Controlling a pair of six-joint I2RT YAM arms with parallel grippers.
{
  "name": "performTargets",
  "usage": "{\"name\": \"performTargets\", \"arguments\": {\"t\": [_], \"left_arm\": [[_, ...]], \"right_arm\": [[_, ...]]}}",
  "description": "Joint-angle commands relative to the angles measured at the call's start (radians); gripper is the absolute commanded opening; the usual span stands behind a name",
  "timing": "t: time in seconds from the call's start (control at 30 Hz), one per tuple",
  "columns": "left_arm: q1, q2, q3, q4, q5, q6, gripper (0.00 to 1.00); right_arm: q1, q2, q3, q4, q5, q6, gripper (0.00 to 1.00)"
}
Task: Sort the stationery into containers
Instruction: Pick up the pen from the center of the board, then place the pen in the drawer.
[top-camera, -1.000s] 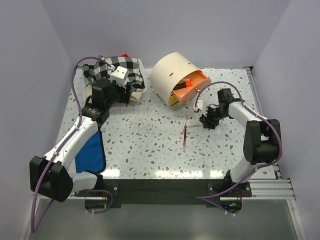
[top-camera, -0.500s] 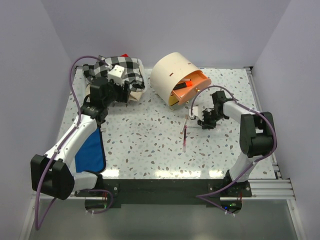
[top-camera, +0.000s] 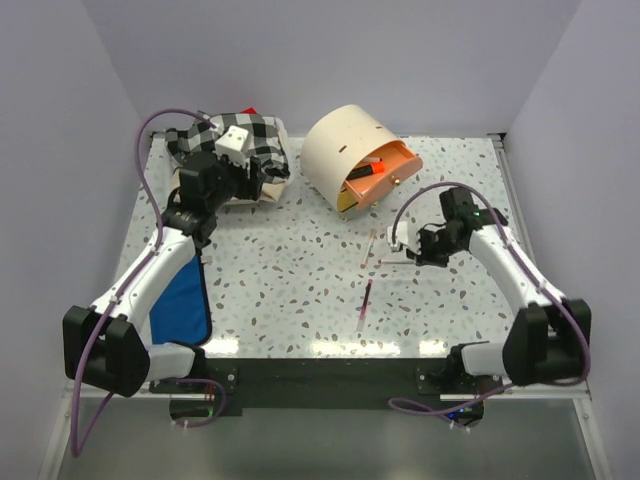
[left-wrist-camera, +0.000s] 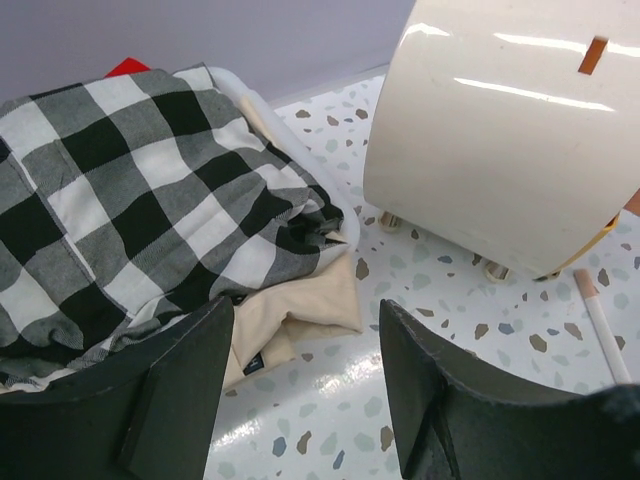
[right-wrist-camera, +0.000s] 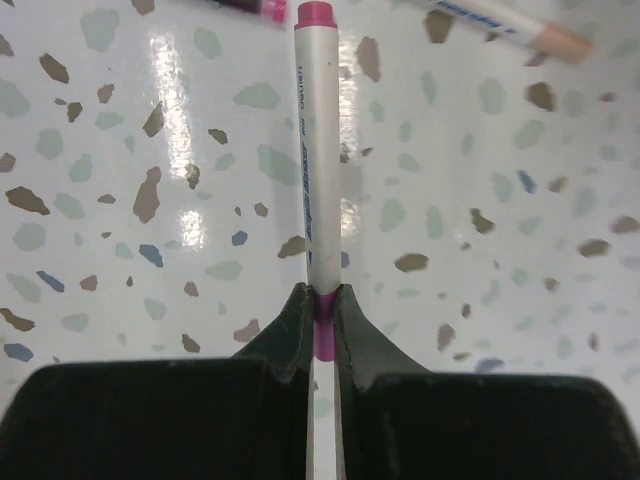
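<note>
My right gripper (right-wrist-camera: 320, 296) is shut on a thin white pen with pink ends (right-wrist-camera: 318, 160), held low over the speckled table and pointing away from the jaws. In the top view this gripper (top-camera: 412, 254) sits right of centre, below the cream drum cabinet (top-camera: 345, 140). The cabinet's orange drawer (top-camera: 388, 172) stands open, with an orange highlighter (top-camera: 371, 168) inside. A pale pen (top-camera: 372, 246) and a dark pink pen (top-camera: 365, 304) lie loose on the table. My left gripper (left-wrist-camera: 307, 322) is open and empty beside the cloth pile.
A black-and-white checked cloth pile (left-wrist-camera: 130, 200) lies in a tray at the back left, over a beige cloth (left-wrist-camera: 300, 310). A blue cloth (top-camera: 185, 300) lies by the left arm. The cabinet's cream wall (left-wrist-camera: 500, 140) is right of my left fingers, with a pen (left-wrist-camera: 603, 326) near its feet.
My right gripper has closed on the white pen with pink ends, and the right arm has swung out. The dark pink pen now lies nearer the front. The left arm has barely moved.
</note>
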Motion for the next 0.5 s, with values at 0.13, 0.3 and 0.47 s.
{"name": "performTargets", "arguments": {"t": [0.13, 0.3, 0.47], "left_arm": [[0.009, 0.003, -0.017, 0.18, 0.08, -0.072, 0.65], [0.009, 0.017, -0.01, 0.187, 0.107, -0.103, 0.65], [0.009, 0.003, -0.024, 0.189, 0.101, -0.106, 0.65]], "right_arm": [[0.005, -0.304, 0.144, 0.21, 0.022, 0.278, 0.0], [0.017, -0.272, 0.202, 0.444, 0.096, 0.349, 0.0], [0.057, -0.202, 0.274, 0.617, 0.188, 0.386, 0.0]]}}
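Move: The right hand, already holding the pen some 7 cm off the table, has the open orange drawer about 17 cm ahead, 6 cm to its left and perhaps 5 cm higher. The peach-capped marker lies about 10 cm left, 5 cm ahead and 7 cm below. The dark pen is at the same depth, about 11 cm left and 7 cm back. From the left hand the drawer is roughly 24 cm right, 5 cm ahead and 12 cm below. Keeping its pinch on the pen's purple end, the right hand sweeps fast upward by about 20 cm and, increasingly, forward some 9 cm towards the open orange drawer. As it climbs, the wrist tips the fingers up from pointing down, by roughly 40 degrees, with a smaller clockwise turn. The empty left hand shifts about 2 cm right and up. ##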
